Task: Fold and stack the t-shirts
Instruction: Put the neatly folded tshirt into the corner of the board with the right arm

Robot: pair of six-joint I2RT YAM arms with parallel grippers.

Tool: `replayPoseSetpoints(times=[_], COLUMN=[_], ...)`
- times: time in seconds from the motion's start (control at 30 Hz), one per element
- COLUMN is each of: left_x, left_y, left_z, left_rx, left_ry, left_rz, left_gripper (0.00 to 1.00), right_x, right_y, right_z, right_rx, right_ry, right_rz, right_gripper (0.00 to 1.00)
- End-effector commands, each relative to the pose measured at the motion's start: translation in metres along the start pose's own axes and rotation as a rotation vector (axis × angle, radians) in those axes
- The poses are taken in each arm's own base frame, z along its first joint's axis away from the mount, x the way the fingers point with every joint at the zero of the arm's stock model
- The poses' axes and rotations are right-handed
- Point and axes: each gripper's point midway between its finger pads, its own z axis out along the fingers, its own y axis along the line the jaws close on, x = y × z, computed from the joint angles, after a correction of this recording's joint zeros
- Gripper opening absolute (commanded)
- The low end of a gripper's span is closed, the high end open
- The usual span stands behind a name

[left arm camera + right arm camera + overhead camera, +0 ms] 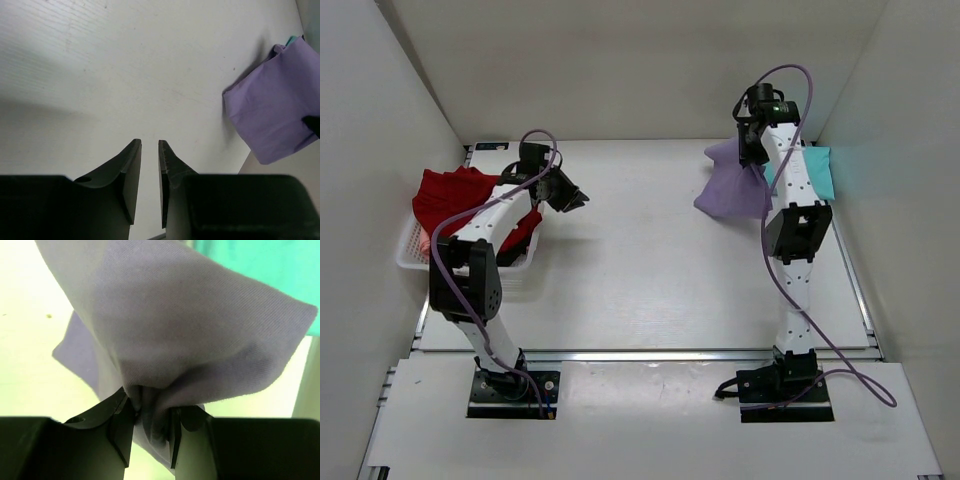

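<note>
The lavender t-shirt point(725, 190) hangs bunched at the back right, and my right gripper point(752, 160) is shut on a gathered fold of it. In the right wrist view the cloth point(190, 325) fills the gap at the gripper point(150, 412). The teal t-shirt point(817, 172) lies folded just right of it, also behind the lavender cloth point(260, 270). A deep red t-shirt point(455, 195) spills over the basket at the left. My left gripper point(577, 200) hovers right of the basket, its jaws a narrow gap apart with nothing between them point(150, 144). The lavender shirt point(272, 115) shows far off.
The white slotted basket point(415, 255) stands at the table's left edge, under the left arm. White walls close in the table at the left, back and right. A metal rail runs along the table's near edge point(640, 353).
</note>
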Motion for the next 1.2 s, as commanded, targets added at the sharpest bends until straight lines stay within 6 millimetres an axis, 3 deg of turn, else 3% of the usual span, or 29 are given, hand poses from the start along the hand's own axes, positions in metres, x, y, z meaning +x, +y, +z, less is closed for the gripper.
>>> replayPoseSetpoints(times=[0.0,0.23,0.43,0.5,0.83,1.07,1.17], left_x=[-0.010,-0.014,-0.016,-0.012,-0.007,-0.012,-0.011], left_y=[-0.023,-0.026,-0.025,-0.024,-0.025,-0.023,-0.022], left_z=[-0.005,0.011,0.019,0.025,0.040,0.045,0.047], left_rx=[0.054,0.057,0.061,0.058,0.060,0.054,0.048], left_ry=[-0.009,0.004,0.013,0.028,0.062,0.062,0.062], left_rz=[0.009,-0.003,-0.011,-0.016,-0.023,-0.024,-0.024], left_gripper=[0.31,0.31,0.31,0.30,0.29,0.30,0.28], right_x=[-0.027,-0.063,-0.074,-0.077,-0.068,-0.065,-0.067], right_y=[-0.036,-0.084,-0.109,-0.135,-0.192,-0.218,-0.219], right_z=[-0.009,0.005,0.013,0.013,0.021,0.033,0.047], right_rx=[0.035,0.192,0.334,0.362,0.412,0.449,0.447], right_ry=[-0.101,-0.232,-0.263,-0.280,-0.268,-0.268,-0.276], right_rz=[0.029,-0.043,-0.067,-0.035,0.018,0.027,0.002], right_gripper=[0.00,0.00,0.00,0.00,0.00,0.00,0.00])
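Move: The right hand holds the purple t-shirt in the air. The folded teal t-shirt, which it is being taken to, lies about 15 cm to the right of this hand, some 5 cm farther out and 15 cm below. The board's far right corner is roughly 27 cm to the right and 16 cm ahead, at much the same depth. From the empty left hand the teal t-shirt is about 58 cm right, 16 cm ahead and 13 cm lower. Keeping its pinch on the bunched purple t-shirt, the right hand carries it about 20 cm to the right, over the teal t-shirt towards the board's far right corner, gaining some 5 cm forward in the first half and staying nearly level. The wrist rolls left side down, fingertips swinging outward to the right, and turns slightly clockwise. The left hand, touching nothing, eases forward and down about 4 cm each. ##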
